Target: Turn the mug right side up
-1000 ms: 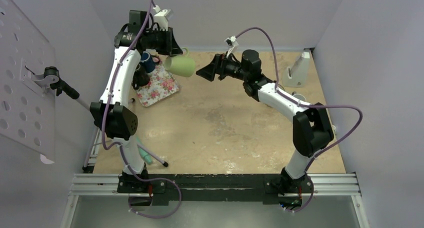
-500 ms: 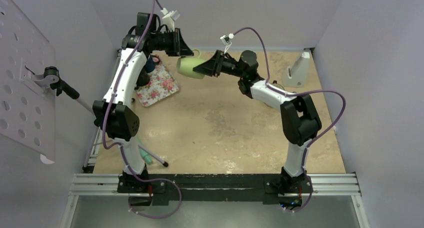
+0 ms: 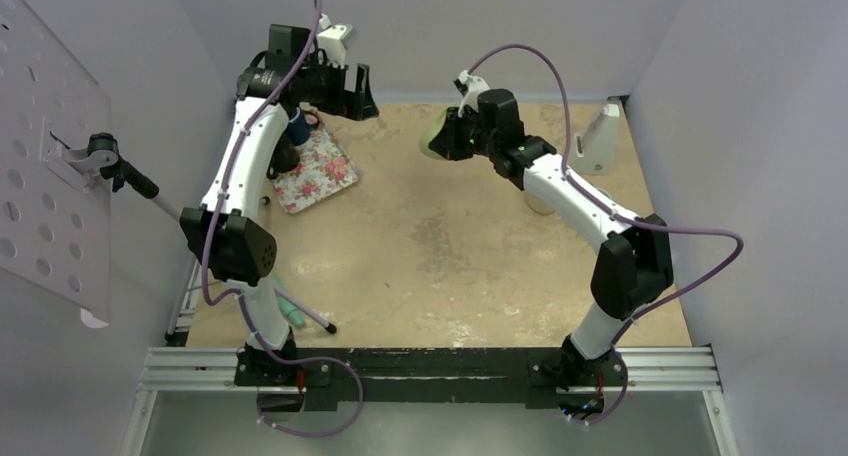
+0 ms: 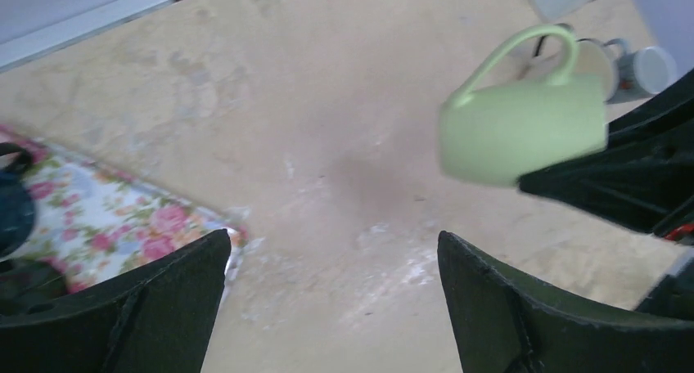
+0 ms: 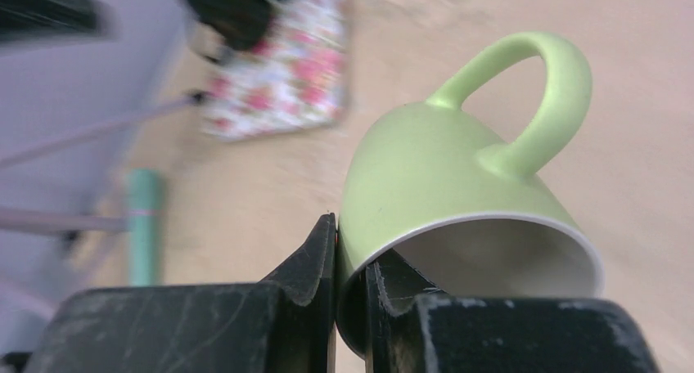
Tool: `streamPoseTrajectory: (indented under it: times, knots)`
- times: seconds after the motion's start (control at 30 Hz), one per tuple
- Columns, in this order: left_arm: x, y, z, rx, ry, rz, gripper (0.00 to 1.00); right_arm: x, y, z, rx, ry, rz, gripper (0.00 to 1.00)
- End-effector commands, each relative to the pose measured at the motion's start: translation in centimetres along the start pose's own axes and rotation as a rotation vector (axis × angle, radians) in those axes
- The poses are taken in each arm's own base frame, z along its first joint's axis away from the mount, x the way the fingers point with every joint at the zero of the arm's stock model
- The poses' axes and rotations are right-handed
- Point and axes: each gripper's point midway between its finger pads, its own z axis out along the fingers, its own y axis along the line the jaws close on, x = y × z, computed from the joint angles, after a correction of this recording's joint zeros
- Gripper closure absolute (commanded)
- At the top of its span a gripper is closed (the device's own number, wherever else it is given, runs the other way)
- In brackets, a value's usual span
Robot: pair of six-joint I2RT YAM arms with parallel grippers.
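The light green mug (image 5: 442, 185) hangs in the air on its side, handle up, with my right gripper (image 5: 350, 250) shut on its rim, one finger outside the wall and one inside the mouth. From above only a pale green edge of the mug (image 3: 432, 142) shows under the right gripper (image 3: 442, 136) over the far middle of the table. In the left wrist view the mug (image 4: 524, 128) floats to the upper right. My left gripper (image 4: 331, 250) stands wide open with nothing between its fingers. It is high at the back left (image 3: 355, 81), apart from the mug.
A floral mat (image 3: 318, 171) with a dark blue cup (image 3: 297, 126) lies under the left arm. A white stand (image 3: 598, 136) sits far right, with grey mugs (image 4: 646, 62) nearby. A teal tool (image 3: 291, 313) lies at the near left. A pegboard (image 3: 40, 176) lines the left wall.
The left gripper let go of the mug and opened. The right gripper closed on the mug's rim and carried it right.
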Motion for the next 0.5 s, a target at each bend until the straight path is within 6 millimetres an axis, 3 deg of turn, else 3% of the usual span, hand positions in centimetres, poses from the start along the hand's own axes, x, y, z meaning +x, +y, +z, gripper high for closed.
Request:
streamPoseTrajectory:
  times: [0.0,0.17,0.3,0.47]
  knots:
    - [-1.2,3.7,-3.9,-0.247,-0.005,0.166,0.0,1.2,-7.7,-6.0,0.458,0.165,-0.232,1.0]
    - [1.0,7.0,-4.0,-0.362,0.09,0.198,0.0,6.6,-10.6,-8.9,0.569,0.386,-0.257,1.0]
    - [2.9,9.3,-4.1,-0.436,0.18,0.223,0.0,10.7,-12.1,-9.9,0.614,0.505,-0.22,1.0]
    - [4.7,11.9,-4.7,-0.491,0.259,0.219,0.0,13.7,-13.1,-9.9,0.622,0.547,-0.185,1.0]
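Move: The right hand, already gripping the green mug by its rim, has bare table to reach about 17 cm to its right, 8 cm back and 22 cm below. The cream mug stands roughly 23 cm to this hand's right and level with it, the grey mug about 36 cm right, also level. From the empty left hand, the blue mug is some 17 cm left, 13 cm ahead and 25 cm down; the black mug is 19 cm left and 6 cm ahead. Down and to the right, about 15 cm each way, the right hand swoops with the green mug towards the bare table beside the cream mug, soon drawing back too, while its fingers tip from nearly level to steeply down and keep their pinch on the rim. The wide-open left hand swings about 9 cm left and slightly down towards the blue mug, fingers turning from rightward to more ahead and down. ##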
